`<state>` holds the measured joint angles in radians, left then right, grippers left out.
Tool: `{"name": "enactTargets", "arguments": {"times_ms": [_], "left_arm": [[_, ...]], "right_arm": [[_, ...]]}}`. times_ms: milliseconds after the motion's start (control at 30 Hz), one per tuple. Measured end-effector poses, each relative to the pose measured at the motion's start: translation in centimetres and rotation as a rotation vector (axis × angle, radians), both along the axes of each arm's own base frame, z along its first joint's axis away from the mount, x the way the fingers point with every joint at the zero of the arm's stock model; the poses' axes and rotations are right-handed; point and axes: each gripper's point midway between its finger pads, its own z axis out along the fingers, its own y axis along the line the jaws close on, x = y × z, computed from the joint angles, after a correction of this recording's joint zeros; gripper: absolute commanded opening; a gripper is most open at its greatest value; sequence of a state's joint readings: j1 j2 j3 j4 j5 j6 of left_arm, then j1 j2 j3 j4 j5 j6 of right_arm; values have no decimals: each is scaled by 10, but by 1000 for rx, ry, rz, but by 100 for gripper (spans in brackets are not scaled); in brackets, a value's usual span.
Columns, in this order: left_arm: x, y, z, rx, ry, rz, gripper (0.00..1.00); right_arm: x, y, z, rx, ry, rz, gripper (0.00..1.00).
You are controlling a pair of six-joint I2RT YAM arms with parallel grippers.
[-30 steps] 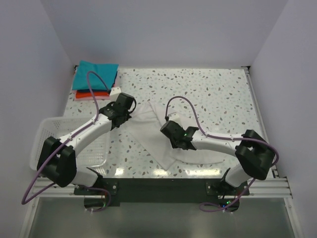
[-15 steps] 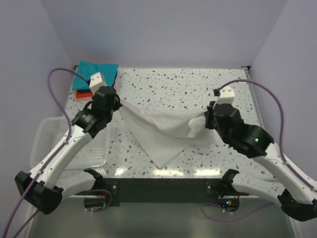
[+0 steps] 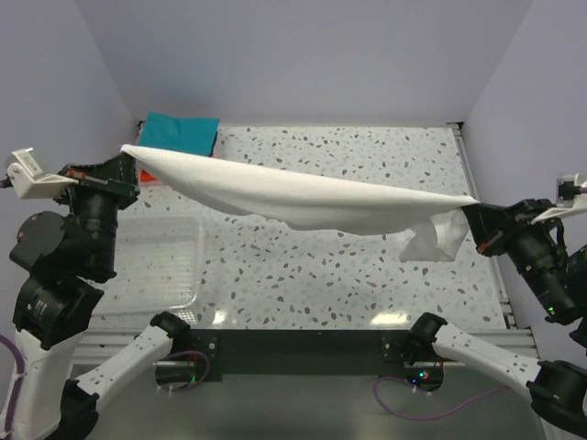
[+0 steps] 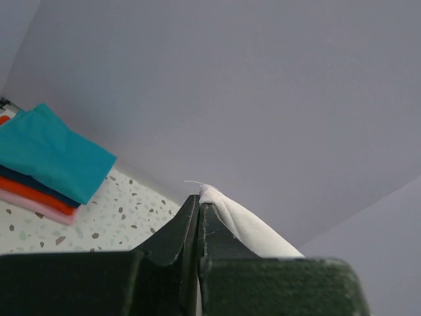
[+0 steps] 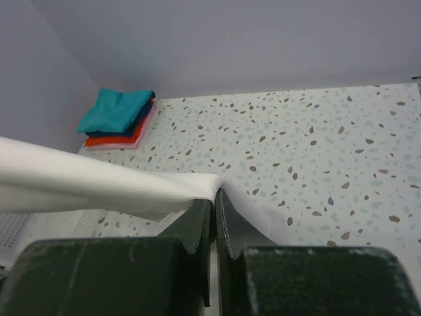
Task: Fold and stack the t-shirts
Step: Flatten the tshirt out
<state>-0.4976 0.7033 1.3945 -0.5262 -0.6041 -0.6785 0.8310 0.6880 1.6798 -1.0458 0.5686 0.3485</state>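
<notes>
The white t-shirt (image 3: 303, 194) hangs stretched in the air between both grippers, high above the table. My left gripper (image 3: 128, 154) is shut on its left end, seen in the left wrist view (image 4: 199, 197) with cloth (image 4: 247, 227) in the jaws. My right gripper (image 3: 477, 213) is shut on its right end, seen in the right wrist view (image 5: 215, 196) with cloth (image 5: 99, 181); a loose flap (image 3: 436, 236) droops there. The folded teal t-shirt (image 3: 179, 130) lies on a dark navy one (image 5: 112, 139) at the back left.
A white mesh basket (image 3: 160, 266) sits at the table's left, below the left arm. The speckled table (image 3: 367, 266) has a metal rail (image 3: 472, 174) along its right edge. Grey walls close in the back and sides.
Both arms rose and spread far apart, lifting the white t-shirt off the table and pulling it taut between them. The stack at the back left has not moved.
</notes>
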Motion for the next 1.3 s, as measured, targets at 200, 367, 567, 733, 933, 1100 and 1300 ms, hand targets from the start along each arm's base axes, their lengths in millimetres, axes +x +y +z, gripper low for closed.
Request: {"name": "enactTargets", "arguments": {"times_ms": [200, 367, 567, 733, 933, 1100, 1300], "left_arm": [[16, 8, -4, 13, 67, 95, 0], [79, -21, -56, 128, 255, 130, 0], [154, -67, -175, 308, 553, 99, 0], [176, -89, -288, 425, 793, 47, 0], [196, -104, -370, 497, 969, 33, 0], [202, -110, -391, 516, 1017, 25, 0], [197, -109, -384, 494, 990, 10, 0]], "right_arm": [[6, -13, -18, -43, 56, -93, 0], [34, -14, -53, -172, 159, -266, 0], [91, 3, -139, -472, 365, -462, 0], [142, -3, -254, -586, 659, -464, 0], [211, -1, -339, -570, 863, -384, 99], [244, 8, -359, -567, 911, -338, 99], [200, 44, -315, -424, 772, -120, 99]]}}
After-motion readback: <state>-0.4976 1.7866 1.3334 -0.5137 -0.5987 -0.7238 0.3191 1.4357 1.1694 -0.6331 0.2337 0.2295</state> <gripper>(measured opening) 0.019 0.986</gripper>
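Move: Both grippers already hold the white t-shirt by its corners, stretched high in the air. The left corner's landing spot on the bare table is about 20 cm ahead of the left gripper, 11 cm to its right and 40 cm below. From that gripper the folded pile sits some 34 cm ahead and 7 cm left, the basket about 5 cm ahead and 13 cm left, both well below. The right corner's spot is roughly 23 cm ahead of the right gripper, straight on, and 37 cm down. Swing both grippers down and forward to lay the stretched t-shirt on the table, the left also easing right, tipping the fingers from level to steeply down; let each drop nearly 40 cm. Keep the left corner pinched down by the table. Near the bottom, open the right fingers wide to free its corner, then draw back and up about 5 cm, slightly left. ##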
